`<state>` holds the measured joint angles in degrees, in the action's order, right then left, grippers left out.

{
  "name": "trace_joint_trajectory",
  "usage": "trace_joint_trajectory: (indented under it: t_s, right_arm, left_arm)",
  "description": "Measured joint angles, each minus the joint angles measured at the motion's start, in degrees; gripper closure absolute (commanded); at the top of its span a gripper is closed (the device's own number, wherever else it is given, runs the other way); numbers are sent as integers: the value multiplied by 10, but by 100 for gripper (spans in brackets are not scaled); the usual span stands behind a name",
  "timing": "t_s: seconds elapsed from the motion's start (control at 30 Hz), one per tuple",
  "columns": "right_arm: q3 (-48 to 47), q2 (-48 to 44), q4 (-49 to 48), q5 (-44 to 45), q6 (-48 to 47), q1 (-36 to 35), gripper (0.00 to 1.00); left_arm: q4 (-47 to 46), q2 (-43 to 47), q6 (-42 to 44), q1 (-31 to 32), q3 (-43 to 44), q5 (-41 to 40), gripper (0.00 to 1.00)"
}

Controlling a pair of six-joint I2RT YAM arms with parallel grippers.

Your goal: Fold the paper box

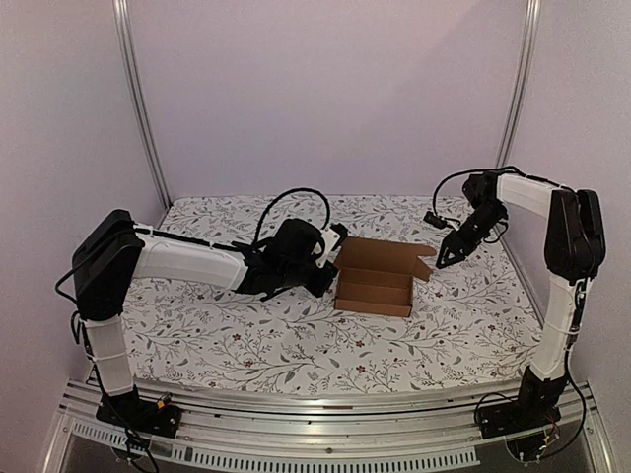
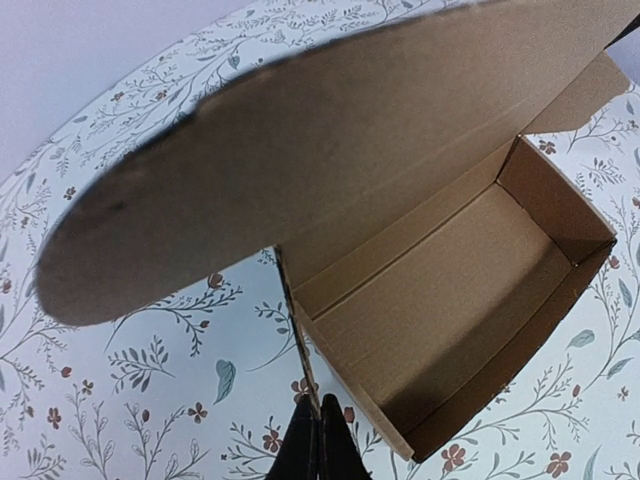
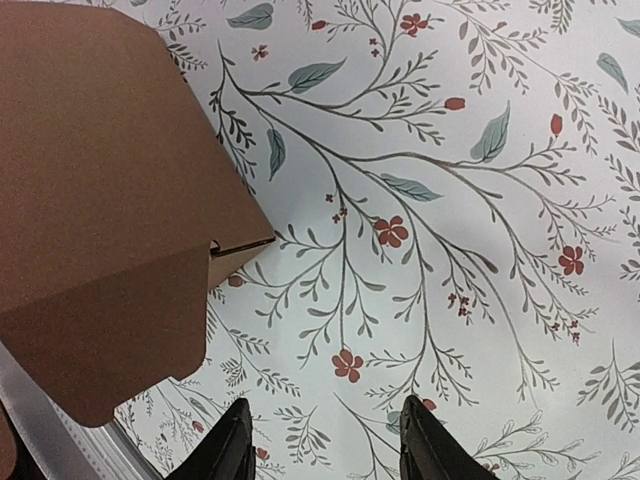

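The paper box (image 1: 375, 278) is a brown cardboard tray standing open at mid-table, its lid flap (image 2: 300, 150) raised at the back. In the left wrist view I look into its bare inside (image 2: 450, 300). My left gripper (image 2: 317, 403) is at the box's left end (image 1: 331, 274), shut on the thin edge of the side flap, which runs edge-on between the fingertips. My right gripper (image 1: 449, 258) hovers just off the box's right end, open, with only tablecloth between its fingers (image 3: 326, 402). The box's right flap (image 3: 100, 200) lies to the left of it, apart.
A floral cloth (image 1: 246, 335) covers the table. Plain walls and two metal posts (image 1: 138, 99) enclose the back and sides. Aluminium rails (image 1: 325, 429) run along the near edge by the arm bases. A black cable (image 1: 296, 197) loops above the left wrist.
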<state>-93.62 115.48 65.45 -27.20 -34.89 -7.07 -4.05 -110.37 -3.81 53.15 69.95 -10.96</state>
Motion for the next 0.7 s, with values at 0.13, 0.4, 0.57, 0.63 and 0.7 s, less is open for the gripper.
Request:
trace_joint_trajectory:
  t_s: [0.13, 0.4, 0.57, 0.63, 0.7]
  right_arm:
    - [-1, 1, 9, -8, -21, 4, 53]
    - [23, 1, 13, -85, -57, 0, 54]
    - [51, 1, 11, -105, -57, -14, 54]
    - [68, -4, 5, -107, -54, -23, 54]
    - [81, -11, 1, -107, -48, -32, 53]
  left_arm:
    - [-2, 0, 5, 0, 0, 0, 100]
    - [-10, 0, 3, 0, 0, 7, 100]
    - [-18, 0, -5, 0, 0, 14, 100]
    - [-22, 0, -8, 0, 0, 17, 100]
    - [-25, 0, -10, 0, 1, 21, 100]
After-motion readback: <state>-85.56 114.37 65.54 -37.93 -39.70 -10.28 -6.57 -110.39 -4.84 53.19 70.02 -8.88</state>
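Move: The lid's right side flap is roughly 5 cm left of the right hand, about 3 cm back and nearly level in height. The lid's middle stands some 15 cm left of this hand at about its own distance out; the tray's middle is 17 cm left, 6 cm back and 6 cm below. From the left hand, which already pinches the box's left side flap, that right flap lies about 25 cm right and 2 cm ahead. The lid's right side flap is what the half-open right hand comes at from outside: after a brief near-standstill it sweeps about 5 cm back and 4 cm left, sinking slightly late on and tilting some 15 degrees, until its left finger bears on the flap and pushes that end back towards the base. The left hand keeps its pinch on the left side flap, easing about 1 cm right and up. ##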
